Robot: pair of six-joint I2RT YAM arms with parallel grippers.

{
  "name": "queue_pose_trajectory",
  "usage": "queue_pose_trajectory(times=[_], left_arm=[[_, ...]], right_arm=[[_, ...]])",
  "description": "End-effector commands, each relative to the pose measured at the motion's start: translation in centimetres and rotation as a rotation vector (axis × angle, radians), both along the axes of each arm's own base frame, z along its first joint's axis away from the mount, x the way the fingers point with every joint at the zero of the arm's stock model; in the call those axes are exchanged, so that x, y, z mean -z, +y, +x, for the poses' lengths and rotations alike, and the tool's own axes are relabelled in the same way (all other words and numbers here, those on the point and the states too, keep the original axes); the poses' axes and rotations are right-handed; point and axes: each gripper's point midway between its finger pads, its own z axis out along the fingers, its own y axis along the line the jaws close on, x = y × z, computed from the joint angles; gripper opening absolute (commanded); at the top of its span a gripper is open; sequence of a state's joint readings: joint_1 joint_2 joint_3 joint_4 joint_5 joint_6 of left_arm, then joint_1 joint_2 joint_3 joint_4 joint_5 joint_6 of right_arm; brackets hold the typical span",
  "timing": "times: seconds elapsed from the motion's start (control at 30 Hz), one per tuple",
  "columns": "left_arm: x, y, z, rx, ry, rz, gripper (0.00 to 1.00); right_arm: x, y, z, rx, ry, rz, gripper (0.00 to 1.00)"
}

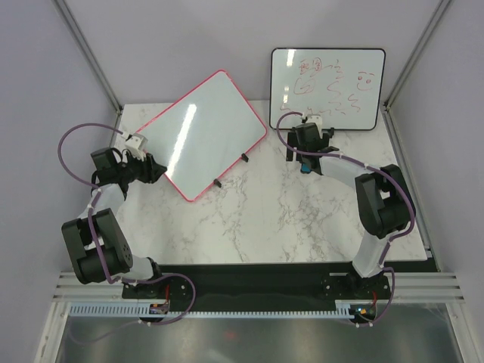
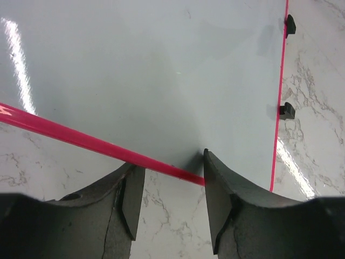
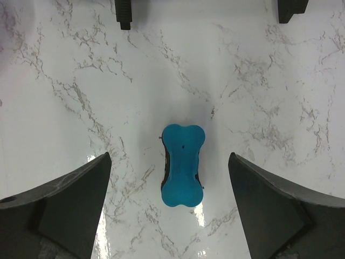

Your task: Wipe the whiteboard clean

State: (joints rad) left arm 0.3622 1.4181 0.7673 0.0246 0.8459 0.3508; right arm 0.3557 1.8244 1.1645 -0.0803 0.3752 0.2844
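Note:
The whiteboard (image 1: 203, 132) with the pink-red frame stands slanted at the back left on small black feet (image 1: 246, 158), and its surface is wiped clean. My left gripper (image 1: 155, 170) holds the board's near left edge. In the left wrist view the pink frame (image 2: 97, 143) runs between my fingers (image 2: 170, 162), one behind it and one in front. My right gripper (image 1: 306, 159) is open and hovers over a blue bone-shaped eraser (image 3: 183, 164) lying on the table. The fingers straddle the eraser without touching it.
A black-framed whiteboard (image 1: 327, 89) with red writing stands at the back right, just behind my right gripper. Its black feet (image 3: 124, 13) show at the top of the right wrist view. The marble table (image 1: 280, 219) runs to a back wall and side posts.

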Motion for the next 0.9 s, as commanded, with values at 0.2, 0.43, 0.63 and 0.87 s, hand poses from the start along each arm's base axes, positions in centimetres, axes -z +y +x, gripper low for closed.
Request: queue_pose_trajectory(times=[0.2, 0.43, 0.63, 0.87], left_arm=[[-1.5, 1.1, 1.2, -0.01, -0.109, 0.095, 0.66], [-1.7, 1.0, 1.0, -0.008, -0.12, 0.097, 0.99], [-2.9, 0.9, 0.4, -0.026, -0.146, 0.099, 0.99], [-3.7, -0.5, -2.1, 0.026, -0.122, 0.105, 0.99]], right_arm=[[-1.9, -0.1, 0.5, 0.018, -0.07, 0.022, 0.98], [-2.0, 0.1, 0.6, 0.014, -0.077, 0.033, 0.98], [-2.8, 0.1, 0.5, 0.008, -0.099, 0.045, 0.98], [-4.5, 0.0, 0.7, 0.005, -0.154, 0.057, 0.98]])
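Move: At the left hand's fingertips, only about 1 cm ahead and 1 cm right, is the near-left rim of the red-framed whiteboard; its middle lies some 11 cm ahead, 13 cm right and about level in height. That board's nearer black clip sits roughly 2 cm ahead, 15 cm right and 10 cm below. The blue eraser lies some 5 cm under the right hand, 1 cm back and 1 cm right. From that hand, the black-framed board's clips stand about 11 cm ahead, 3 cm left and 9 cm right, 5 cm lower. Opening from half to fully wide, the left fingers spread off the red board's rim while the hand eases barely 1 cm forward and left; only then does it draw up about 3 cm and back nearly 2 cm, away from the rim, tilting its tips up some 5 degrees. The right hand, already open and clear of the eraser, stays above it, then starts rising, about 1.5 cm by the end. ##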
